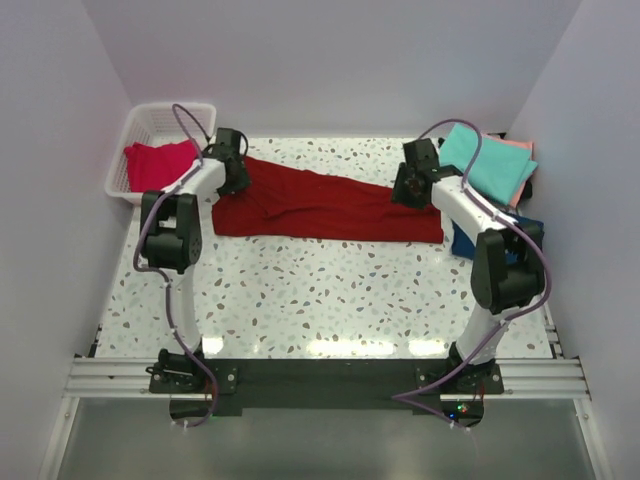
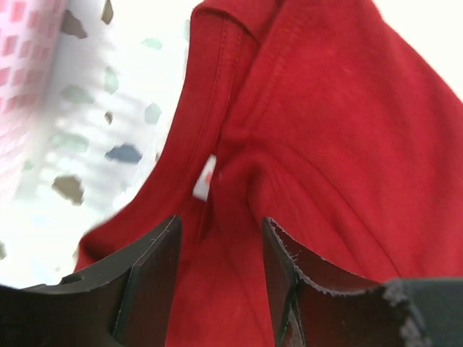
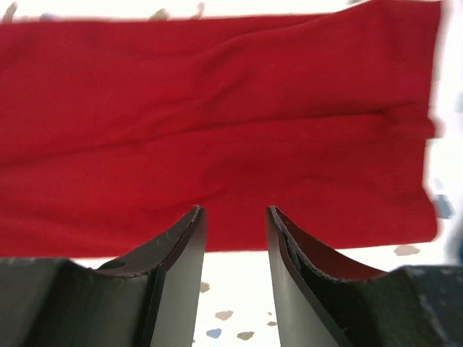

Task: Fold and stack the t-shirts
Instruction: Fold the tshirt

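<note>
A large dark red t-shirt (image 1: 320, 205) lies folded into a long band across the far middle of the table. My left gripper (image 1: 232, 170) is open over its left end, by the collar and white label (image 2: 205, 177); red cloth (image 2: 340, 144) lies between the jaws. My right gripper (image 1: 410, 185) is open above the shirt's right end; in the right wrist view the shirt (image 3: 217, 123) fills the upper half and its edge crosses just behind the fingertips. A pinkish-red shirt (image 1: 158, 163) lies in the basket. Teal (image 1: 488, 160), salmon pink (image 1: 524, 150) and navy (image 1: 470, 242) shirts lie at the right.
A white lattice plastic basket (image 1: 140, 125) stands at the far left corner, also blurred in the left wrist view (image 2: 29, 65). Pale walls close in the table on three sides. The speckled table (image 1: 320, 300) stretches in front of the red shirt.
</note>
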{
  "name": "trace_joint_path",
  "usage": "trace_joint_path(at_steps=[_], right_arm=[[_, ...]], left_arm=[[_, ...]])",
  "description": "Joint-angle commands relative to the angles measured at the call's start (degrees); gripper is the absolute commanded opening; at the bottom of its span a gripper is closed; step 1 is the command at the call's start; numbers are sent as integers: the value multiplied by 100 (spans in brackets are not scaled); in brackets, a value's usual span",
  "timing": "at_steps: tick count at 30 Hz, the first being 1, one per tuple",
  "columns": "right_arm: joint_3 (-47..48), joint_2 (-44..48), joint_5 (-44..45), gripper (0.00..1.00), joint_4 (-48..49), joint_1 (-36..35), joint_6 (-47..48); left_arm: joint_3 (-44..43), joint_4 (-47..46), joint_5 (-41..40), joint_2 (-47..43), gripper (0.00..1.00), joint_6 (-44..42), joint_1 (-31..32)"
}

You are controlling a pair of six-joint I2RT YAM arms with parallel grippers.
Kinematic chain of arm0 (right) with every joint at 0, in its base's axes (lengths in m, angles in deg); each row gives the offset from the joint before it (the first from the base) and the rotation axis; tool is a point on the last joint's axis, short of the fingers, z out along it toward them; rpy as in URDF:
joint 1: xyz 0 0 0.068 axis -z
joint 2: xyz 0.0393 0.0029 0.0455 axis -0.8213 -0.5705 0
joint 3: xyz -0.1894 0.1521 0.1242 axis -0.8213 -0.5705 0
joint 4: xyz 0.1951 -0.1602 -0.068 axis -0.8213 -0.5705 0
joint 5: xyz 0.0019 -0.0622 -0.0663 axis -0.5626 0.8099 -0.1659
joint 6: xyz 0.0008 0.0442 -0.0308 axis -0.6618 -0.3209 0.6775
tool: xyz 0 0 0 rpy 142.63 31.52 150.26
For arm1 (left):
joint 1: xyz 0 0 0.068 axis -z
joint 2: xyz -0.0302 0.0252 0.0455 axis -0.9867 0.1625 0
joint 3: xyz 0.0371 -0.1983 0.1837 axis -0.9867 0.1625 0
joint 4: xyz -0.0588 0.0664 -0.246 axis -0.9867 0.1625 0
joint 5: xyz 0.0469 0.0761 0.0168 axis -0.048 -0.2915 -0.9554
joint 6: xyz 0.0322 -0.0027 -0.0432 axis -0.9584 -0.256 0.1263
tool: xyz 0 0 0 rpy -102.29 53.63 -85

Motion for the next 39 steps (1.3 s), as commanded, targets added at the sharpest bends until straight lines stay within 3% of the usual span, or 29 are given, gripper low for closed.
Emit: trace_joint_path(at_steps=[1,10,14,31,39], right_arm=[[338,-87,21,43,-131,-567,329],[865,-756,-189,42,-333,-990,171],[822,-766,-172,42,-307,-1026,136],[672,-686,21,42,-368,-1026,101],[795,-748,65,42,-465,-1026,127]], left_arm=[[346,-538,180,-1099,53,-222,106],[593,42,935,-1514,55,-442,448],[523,499,1391,-1497,55,-66,493],[232,1326,1024,-1171,56,560,853],[311,1212,1164,-864,47,586,862]])
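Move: The near edge of the red t-shirt, where the left hand is heading, lies about 12 cm back and 10 cm to its right, a centimetre or two below. The basket stands some 22 cm left and 10 cm farther out. From the right hand, its spot on that edge is about 6 cm back, 8 cm left and 8 cm below; the blue shirt is roughly 26 cm right and 6 cm back, the teal pile 24 cm right and 16 cm farther out. The left hand, fingers already open, climbs quickly some 8 cm off the shirt's far left part while swinging right, then draws back and sinks towards the near edge, ending about 10 cm right, 8 cm back and 4 cm higher, turned slightly clockwise and rolled, open over the corner of the folded flap. The right hand sweeps 8 cm left above the shirt and drops about 3 cm towards the same edge, turning a little counter-clockwise, then holds there, open, without gripping any cloth. ##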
